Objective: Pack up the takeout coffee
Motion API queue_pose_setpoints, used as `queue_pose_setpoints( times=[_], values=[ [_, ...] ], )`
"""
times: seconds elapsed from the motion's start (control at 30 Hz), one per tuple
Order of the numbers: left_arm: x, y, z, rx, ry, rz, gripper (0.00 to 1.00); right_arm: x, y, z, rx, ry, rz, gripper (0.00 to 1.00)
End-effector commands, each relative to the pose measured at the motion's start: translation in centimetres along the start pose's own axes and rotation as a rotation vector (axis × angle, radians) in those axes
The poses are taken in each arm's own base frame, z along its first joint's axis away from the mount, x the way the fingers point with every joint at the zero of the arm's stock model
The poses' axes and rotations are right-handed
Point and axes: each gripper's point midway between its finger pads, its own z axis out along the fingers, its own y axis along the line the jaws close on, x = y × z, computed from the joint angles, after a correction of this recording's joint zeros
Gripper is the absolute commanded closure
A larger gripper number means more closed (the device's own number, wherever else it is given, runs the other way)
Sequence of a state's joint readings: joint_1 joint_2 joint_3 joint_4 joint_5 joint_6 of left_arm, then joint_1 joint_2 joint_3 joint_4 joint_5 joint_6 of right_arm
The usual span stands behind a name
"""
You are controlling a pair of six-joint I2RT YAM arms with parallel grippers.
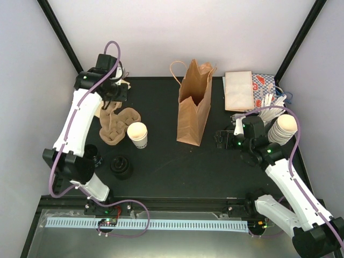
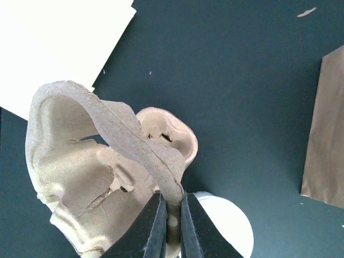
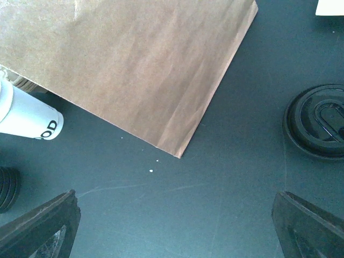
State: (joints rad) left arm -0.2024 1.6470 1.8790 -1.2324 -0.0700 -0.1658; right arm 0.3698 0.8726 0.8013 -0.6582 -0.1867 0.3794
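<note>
The takeout coffee, a small white paper cup [image 1: 137, 134], stands upright on the black table left of centre. Its rim [image 2: 228, 228] shows below my left jaws, and its printed side [image 3: 29, 115] shows in the right wrist view. My left gripper [image 1: 110, 103] [image 2: 172, 207] is shut on a raised edge of the brown moulded-cardboard carrier [image 1: 119, 124] [image 2: 80, 172], just left of the cup. My right gripper [image 1: 221, 137] [image 3: 174, 231] is open above bare table, right of the brown paper bag [image 1: 194, 105] [image 3: 134, 64], which stands open between the arms.
A tall stack of cream cups [image 1: 283, 129] stands at the right by my right arm. Napkins [image 1: 238, 90], printed packets [image 1: 266, 86] and white utensils [image 1: 271, 102] lie at the back right. Black lids [image 1: 121, 166] [image 3: 317, 121] sit near the left arm's base.
</note>
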Motion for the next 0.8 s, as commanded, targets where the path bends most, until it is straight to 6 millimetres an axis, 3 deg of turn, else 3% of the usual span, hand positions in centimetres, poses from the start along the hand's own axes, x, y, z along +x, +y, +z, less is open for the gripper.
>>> queue_pose_setpoints(
  times=[0.0, 0.1, 0.2, 0.47, 0.63, 0.77],
  values=[
    [0.4, -0.1, -4.2, 0.022, -0.047, 0.025, 0.92, -1.2, 0.8, -0.6, -0.018, -0.031, -0.011, 0.0],
    [1.1, -1.7, -6.3, 0.091, -0.075, 0.038, 0.91, -1.3, 0.8, -0.7, -0.017, -0.034, -0.012, 0.0],
    [2.3, -4.6, -8.6, 0.175, -0.108, 0.098, 0.9, -1.3, 0.7, -0.8, -0.011, -0.036, -0.013, 0.0],
    [8.2, -12.1, -13.9, 0.338, -0.15, 0.257, 0.9, -1.2, 0.7, -1.1, -0.01, -0.039, -0.009, 0.0],
    [13.5, -16.9, -14.5, 0.373, -0.086, 0.393, 0.9, -1.0, 0.8, -1.3, -0.023, -0.048, 0.001, 0.0],
    [16.9, -19.9, -13.2, 0.348, -0.018, 0.481, 0.92, -0.7, 0.8, -1.4, -0.027, -0.042, 0.015, 0.0]
  ],
)
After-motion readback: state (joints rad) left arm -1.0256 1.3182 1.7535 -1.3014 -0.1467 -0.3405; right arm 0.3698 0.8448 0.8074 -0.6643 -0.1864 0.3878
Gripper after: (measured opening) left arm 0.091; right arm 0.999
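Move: In front of the paper bag lies the clear patch of table where the left hand is bringing its cup carrier: about 20 cm back, 22 cm right and 27 cm below it. The paper cup stands roughly 9 cm back and 6 cm right, the remaining carrier almost straight below, the black lids about 20 cm back and 2 cm left. The bag is level ahead, 29 cm right. From the right hand that patch lies some 8 cm back, 22 cm left. Swinging the pinched carrier back and to the right, the left hand travels about 20 cm each way, over the paper cup, towards the clear table in front of the bag. It first climbs nearly 8 cm, then starts to sink near the end, turning some 35 degrees clockwise while the fingers keep their hold on the carrier's edge. ##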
